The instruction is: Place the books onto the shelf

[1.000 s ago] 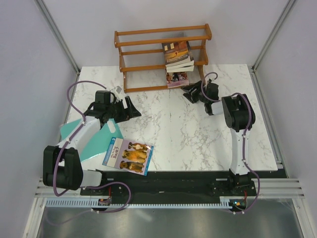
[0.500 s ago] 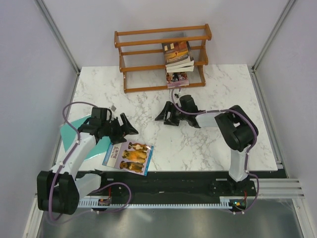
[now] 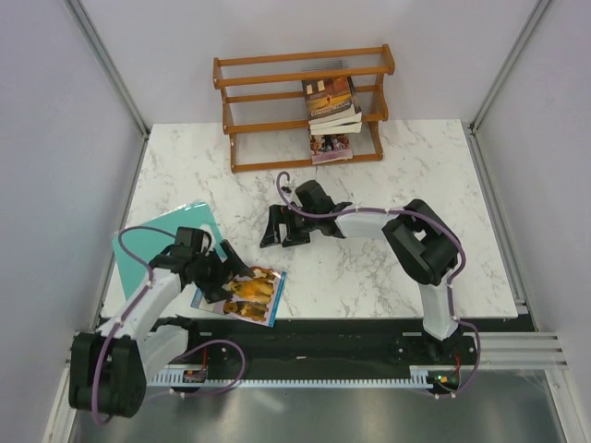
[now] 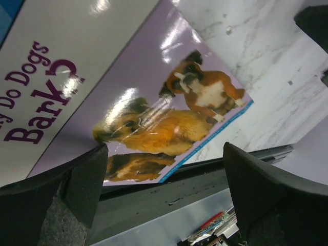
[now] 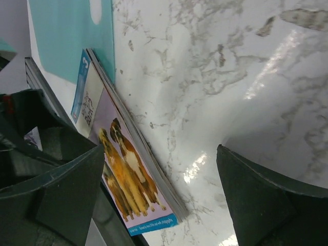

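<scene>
The blue-white book with dogs (image 3: 249, 291) lies flat near the table's front edge, left of centre. My left gripper (image 3: 229, 273) hovers open just above its left half. In the left wrist view its cover (image 4: 128, 102) fills about half the frame, and the left gripper (image 4: 165, 156) holds nothing. My right gripper (image 3: 277, 238) is open over the table's middle, apart from the book and facing it. The right wrist view shows the dog book (image 5: 128, 174) beyond the empty right gripper (image 5: 160, 154). Three books (image 3: 331, 101) lie stacked on the shelf (image 3: 277, 78), and a pink one (image 3: 331, 146) sits on its lower tier.
A teal cutting board (image 3: 148, 242) lies flat on the left, partly under the dog book and under my left arm; it also shows as the teal board (image 5: 72, 41) in the right wrist view. The black front rail (image 3: 323, 332) runs just in front of the book.
My left gripper came down and toward the front edge, over the dog book. My right arm swung from the shelf leftward to the table's middle. Both jaws opened wider.
</scene>
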Robot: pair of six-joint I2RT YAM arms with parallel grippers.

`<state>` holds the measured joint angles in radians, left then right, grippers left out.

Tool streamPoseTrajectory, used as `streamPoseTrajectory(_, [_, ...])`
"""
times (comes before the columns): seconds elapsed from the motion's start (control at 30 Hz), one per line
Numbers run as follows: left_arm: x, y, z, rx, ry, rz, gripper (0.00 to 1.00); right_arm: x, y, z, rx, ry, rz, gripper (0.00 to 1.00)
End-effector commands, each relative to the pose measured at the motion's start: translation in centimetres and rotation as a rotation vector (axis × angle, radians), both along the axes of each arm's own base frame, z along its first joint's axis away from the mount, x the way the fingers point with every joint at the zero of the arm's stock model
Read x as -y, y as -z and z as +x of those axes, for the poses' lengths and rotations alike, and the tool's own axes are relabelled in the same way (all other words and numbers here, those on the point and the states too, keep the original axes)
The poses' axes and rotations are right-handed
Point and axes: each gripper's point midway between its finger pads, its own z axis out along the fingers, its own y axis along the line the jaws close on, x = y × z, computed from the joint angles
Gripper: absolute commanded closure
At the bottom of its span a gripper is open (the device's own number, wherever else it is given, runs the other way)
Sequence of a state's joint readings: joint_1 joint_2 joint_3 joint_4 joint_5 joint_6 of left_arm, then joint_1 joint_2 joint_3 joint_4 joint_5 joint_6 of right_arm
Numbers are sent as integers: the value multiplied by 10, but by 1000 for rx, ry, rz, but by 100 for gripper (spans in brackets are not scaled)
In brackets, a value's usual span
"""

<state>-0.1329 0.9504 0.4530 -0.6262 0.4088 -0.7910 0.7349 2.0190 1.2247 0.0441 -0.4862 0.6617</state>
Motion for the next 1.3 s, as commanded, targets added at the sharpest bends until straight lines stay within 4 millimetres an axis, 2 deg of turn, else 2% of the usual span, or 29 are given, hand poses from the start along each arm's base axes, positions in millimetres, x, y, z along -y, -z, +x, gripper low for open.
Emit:
streamPoseTrajectory(0.0, [-6, 15, 19, -11, -13, 69, 0, 3, 48, -46, -156, -98, -126, 2])
streamPoseTrajectory(0.13, [-14, 42, 16, -92, -5, 129, 0, -7, 54, -69, -224, -176, -94, 4])
streamPoseTrajectory(0.23, [-11, 55, 14, -125, -18, 114, 0, -11, 54, -87, -280, -235, -63, 11])
streamPoseTrajectory(0.37, [-12, 53, 23, -97, -53, 118, 0, -10, 52, -103, -337, -293, -26, 26])
streamPoseTrajectory(0.47, [-13, 48, 32, -67, -58, 122, 0, -7, 53, -112, -374, -319, -12, 31])
streamPoseTrajectory(0.63, [-12, 47, 39, -54, -54, 124, 0, -9, 52, -119, -416, -344, 16, 32])
streamPoseTrajectory(0.7, [-12, 48, 40, -53, -56, 123, 0, -12, 50, -121, -421, -355, 28, 38])
streamPoseTrajectory(0.73, [-12, 48, 41, -51, -55, 124, 0, -14, 49, -119, -422, -354, 34, 46])
streamPoseTrajectory(0.87, [-11, 44, 45, -33, -46, 118, 0, -22, 45, -118, -431, -369, 57, 66])
streamPoseTrajectory(0.9, [-9, 40, 49, -20, -41, 108, 0, -23, 44, -115, -426, -368, 62, 72])
streamPoseTrajectory(0.93, [-7, 36, 51, 0, -21, 103, 0, -24, 44, -114, -419, -367, 62, 82])
streamPoseTrajectory(0.97, [-4, 31, 53, 14, -8, 87, 0, -25, 42, -110, -399, -356, 60, 85])
streamPoseTrajectory(1.0, [2, 17, 62, 53, 14, 51, 0, -25, 43, -108, -390, -349, 57, 86])
streamPoseTrajectory(1.13, [9, -40, 89, 254, 45, 22, 0, -25, 30, -92, -324, -310, 62, 92])
streamPoseTrajectory(1.2, [8, -77, 100, 388, 47, 26, 0, -20, 17, -75, -270, -268, 69, 93])
streamPoseTrajectory(1.23, [7, -87, 102, 430, 56, 35, 0, -17, 13, -69, -250, -249, 68, 93])
streamPoseTrajectory(1.27, [5, -95, 102, 457, 55, 45, 0, -13, -3, -56, -205, -220, 85, 93])
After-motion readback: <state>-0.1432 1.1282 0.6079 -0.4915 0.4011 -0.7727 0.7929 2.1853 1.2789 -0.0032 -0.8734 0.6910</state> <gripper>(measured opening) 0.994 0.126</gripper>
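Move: The dog book lies flat on the table, its middle about 14 cm back and 10 cm to the left of the right hand and some 3 cm lower. The teal mat lies about 18 cm to the left of the book's middle and 10 cm farther out, while the shelf's bottom rail stands roughly 19 cm ahead and 7 cm to the right of the right hand. The left hand hovers right over the book's middle, about 3 cm above. With the left hand sinking about 2 cm over the book and staying low there, the right hand sweeps back some 9 cm towards the book's far edge near its right corner, first veering left, then settling 2 or 3 cm lower as its fingers swing about 20 degrees counter-clockwise to point farther back. The right fingers narrow on the way and then shut almost fully, pinching pages at that edge, and at the end the left hand, still wide open, rises about 3 cm and draws forward nearly 4 cm off the book. ##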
